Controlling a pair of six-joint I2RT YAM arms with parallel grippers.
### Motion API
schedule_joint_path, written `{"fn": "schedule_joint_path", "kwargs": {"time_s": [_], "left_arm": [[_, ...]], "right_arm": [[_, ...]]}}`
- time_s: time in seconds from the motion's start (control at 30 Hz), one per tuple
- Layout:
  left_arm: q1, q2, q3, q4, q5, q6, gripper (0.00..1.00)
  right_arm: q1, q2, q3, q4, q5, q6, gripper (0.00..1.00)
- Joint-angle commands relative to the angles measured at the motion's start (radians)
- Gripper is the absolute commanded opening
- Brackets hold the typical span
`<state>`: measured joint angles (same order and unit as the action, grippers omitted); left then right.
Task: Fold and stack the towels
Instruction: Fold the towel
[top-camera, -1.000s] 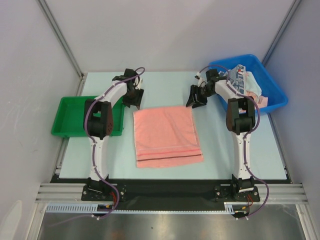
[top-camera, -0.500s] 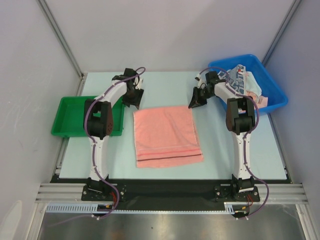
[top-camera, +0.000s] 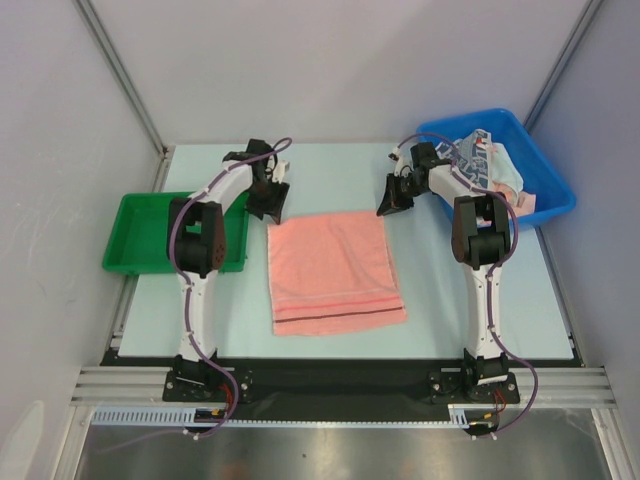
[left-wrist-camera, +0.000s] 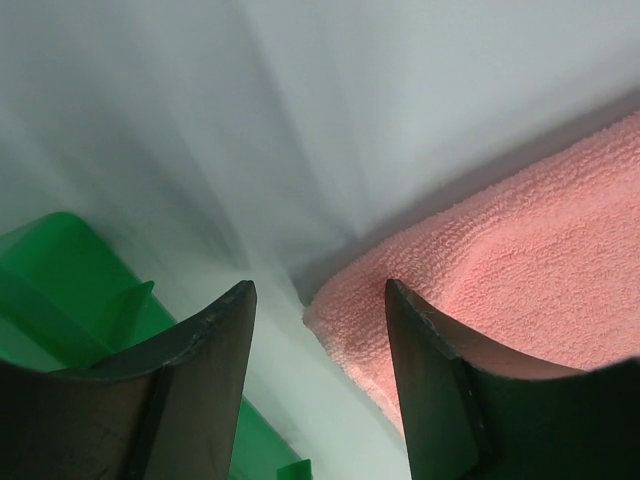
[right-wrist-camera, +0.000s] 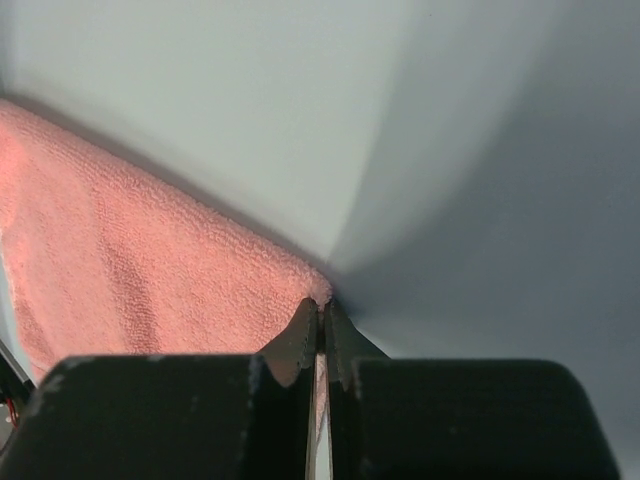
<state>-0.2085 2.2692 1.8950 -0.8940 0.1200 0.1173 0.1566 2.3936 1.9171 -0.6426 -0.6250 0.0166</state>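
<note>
A salmon-pink towel (top-camera: 332, 270) lies flat in the middle of the table, with a dark stripe near its front edge. My right gripper (top-camera: 390, 207) is at its far right corner, shut on that corner; the right wrist view shows pink cloth (right-wrist-camera: 150, 270) pinched between the closed fingertips. My left gripper (top-camera: 268, 208) is at the far left corner, open, and in the left wrist view the towel's corner (left-wrist-camera: 350, 305) sits between the spread fingers (left-wrist-camera: 215, 340). More towels (top-camera: 490, 165), white and navy-patterned, are heaped in the blue bin.
A green tray (top-camera: 135, 240) sits at the left edge, beside the left arm. The blue bin (top-camera: 545, 190) stands at the back right, just behind the right arm's wrist. Grey walls close in the table's back and sides.
The right gripper has closed on the towel's far right corner. The left gripper has shifted slightly toward the far left corner and stays open.
</note>
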Motion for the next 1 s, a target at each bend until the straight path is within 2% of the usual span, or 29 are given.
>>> {"fn": "schedule_joint_path", "kwargs": {"time_s": [0.0, 0.23, 0.37, 0.53, 0.7, 0.87, 0.97], "left_arm": [[0.017, 0.009, 0.016, -0.025, 0.01, 0.028, 0.6], [0.015, -0.008, 0.038, -0.005, 0.142, -0.011, 0.58], [0.015, -0.016, 0.055, 0.004, 0.119, -0.031, 0.58], [0.017, -0.046, 0.082, 0.047, 0.17, -0.067, 0.58], [0.014, -0.042, 0.093, 0.021, 0.236, -0.067, 0.45], [0.006, -0.071, -0.014, 0.087, 0.244, -0.088, 0.29], [0.004, -0.044, -0.048, 0.118, 0.245, -0.111, 0.26]], "right_arm": [[-0.008, -0.005, -0.009, 0.027, 0.039, -0.044, 0.0], [-0.015, -0.06, -0.058, 0.017, 0.113, -0.049, 0.0], [-0.023, -0.08, -0.056, -0.02, 0.174, -0.049, 0.0], [-0.031, -0.091, -0.064, -0.025, 0.194, -0.05, 0.0], [-0.034, -0.091, -0.058, -0.025, 0.196, -0.049, 0.0], [-0.037, -0.091, -0.058, -0.02, 0.191, -0.044, 0.0], [-0.038, -0.093, -0.058, -0.019, 0.186, -0.043, 0.0]]}}
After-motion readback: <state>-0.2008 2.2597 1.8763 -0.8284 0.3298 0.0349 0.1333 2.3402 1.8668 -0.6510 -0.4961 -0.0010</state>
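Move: The towel's far left corner lies almost under the left hand's open fingers, about 1 cm back, 1 cm to the right and 1 cm down. The towel's middle is some 16 cm back and 19 cm right of that hand; the green tray's middle stands 27 cm left and 4 cm back. The far right corner is already pinched in the right hand, with the blue box about 35 cm to its right and 10 cm farther out. The towel's far right corner stays pinched in the right fingers and is drawn about 3 cm to the right, level, towards the blue box, then held there. The left hand follows the far left corner some 4 cm right, arching up about 2 cm and starting down again, rolling some 15 degrees so its fingertips swing right, while its fingers close to less than half their gap, short of shut. ##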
